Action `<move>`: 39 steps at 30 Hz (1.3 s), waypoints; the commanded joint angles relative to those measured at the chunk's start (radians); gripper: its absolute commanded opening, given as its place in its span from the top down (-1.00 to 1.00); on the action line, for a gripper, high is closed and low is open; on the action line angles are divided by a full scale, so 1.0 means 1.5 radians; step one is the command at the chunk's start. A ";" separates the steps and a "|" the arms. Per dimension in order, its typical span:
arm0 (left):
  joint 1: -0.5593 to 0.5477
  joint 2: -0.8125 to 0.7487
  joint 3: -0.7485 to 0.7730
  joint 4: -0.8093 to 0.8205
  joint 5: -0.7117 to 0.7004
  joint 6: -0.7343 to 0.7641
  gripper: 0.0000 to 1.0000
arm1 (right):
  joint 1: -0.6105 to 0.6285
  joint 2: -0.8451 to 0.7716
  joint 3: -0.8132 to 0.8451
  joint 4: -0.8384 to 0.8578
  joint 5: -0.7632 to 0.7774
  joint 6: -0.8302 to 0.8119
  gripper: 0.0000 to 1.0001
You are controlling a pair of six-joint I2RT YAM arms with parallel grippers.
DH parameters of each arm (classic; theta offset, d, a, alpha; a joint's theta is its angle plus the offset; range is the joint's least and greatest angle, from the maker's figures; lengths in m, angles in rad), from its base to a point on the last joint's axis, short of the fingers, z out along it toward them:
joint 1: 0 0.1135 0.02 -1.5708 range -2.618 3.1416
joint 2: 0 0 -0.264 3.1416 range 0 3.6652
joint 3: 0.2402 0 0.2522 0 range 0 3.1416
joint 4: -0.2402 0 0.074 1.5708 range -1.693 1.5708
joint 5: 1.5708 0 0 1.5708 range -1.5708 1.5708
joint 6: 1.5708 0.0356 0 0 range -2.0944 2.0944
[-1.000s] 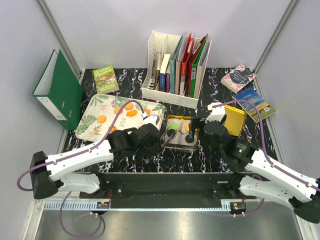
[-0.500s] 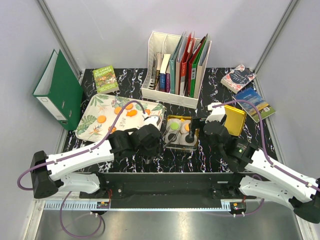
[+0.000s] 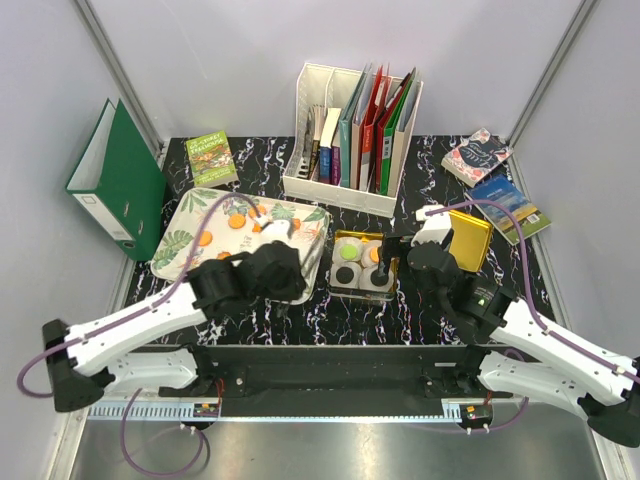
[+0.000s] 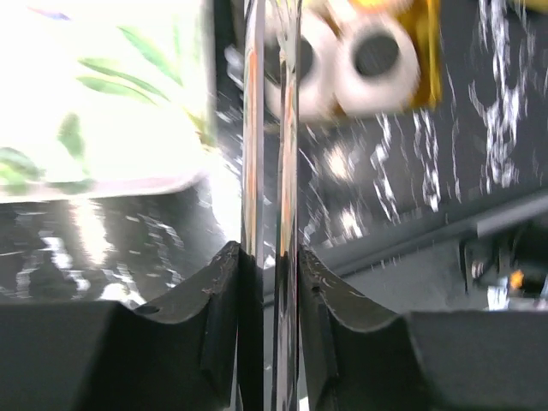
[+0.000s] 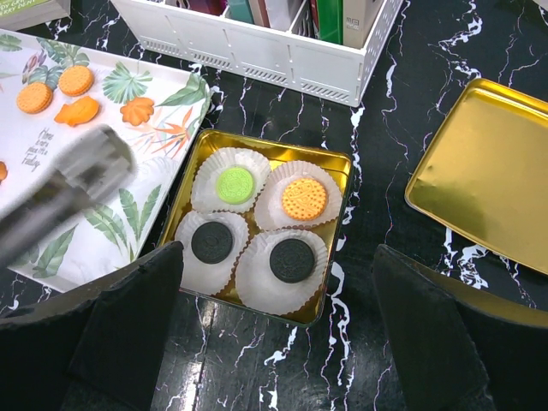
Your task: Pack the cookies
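Observation:
The cookies in the gold tin (image 5: 341, 163) sit in white paper cups: one green (image 5: 235, 184), one orange (image 5: 304, 198), two black (image 5: 212, 242) (image 5: 291, 259). More orange cookies (image 5: 76, 80) lie on the leaf-print tray (image 3: 185, 255). My left gripper (image 4: 270, 257) is shut on shiny metal tongs (image 4: 270, 128). In the top view it (image 3: 280, 250) hangs over the tray's right part, left of the tin (image 3: 361, 238). The tongs blur (image 5: 68, 188) across the tray in the right wrist view. My right gripper (image 5: 282, 342) stands open at the tin's right edge, holding nothing.
The gold lid (image 3: 468, 240) lies right of the tin. A white file holder (image 3: 350, 130) with folders stands behind it. A green binder (image 3: 120, 180) leans at the left. Books (image 3: 212, 158) (image 3: 478, 156) (image 3: 508, 208) lie at the back corners.
My left gripper and the tongs swung left from the tin's near-left cup to over the tray. A black cookie now shows in that cup. The right arm has not moved.

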 commanded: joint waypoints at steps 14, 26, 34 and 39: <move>0.313 -0.075 -0.132 0.047 -0.035 0.070 0.34 | 0.002 0.010 0.013 0.028 -0.017 0.009 -1.00; 0.347 0.103 -0.111 0.146 -0.027 0.092 0.32 | 0.003 0.022 0.000 0.046 -0.024 0.011 -0.99; 0.399 0.168 -0.129 0.196 0.006 0.101 0.31 | 0.002 0.021 -0.007 0.047 -0.022 0.010 -1.00; 0.427 0.194 -0.124 0.203 0.025 0.113 0.29 | 0.002 0.022 -0.006 0.047 -0.022 0.010 -1.00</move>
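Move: The left hand still holds the empty metal tongs. The round orange cookie on the tray's far part lies about 26 cm ahead, 16 cm to its left and 17 cm lower. Close by that cookie, the fish-shaped one sits some 6 cm to the right of it and 1 cm nearer, the second round one 6 cm right and 3 cm farther out, and the flower cookie 9 cm nearer and 3 cm left. For the right hand, that round cookie is roughly 18 cm ahead, 45 cm left and 22 cm below. Swinging left and forward in a low arc, the left arm carries the tongs away from the filled tin and back over the tray, rising only a couple of centimetres before it sinks about 15 cm while easing on forward towards the far round orange cookie. The hand turns some 30 degrees counter-clockwise and points more steeply down; the fingers keep their grip on the tongs. ##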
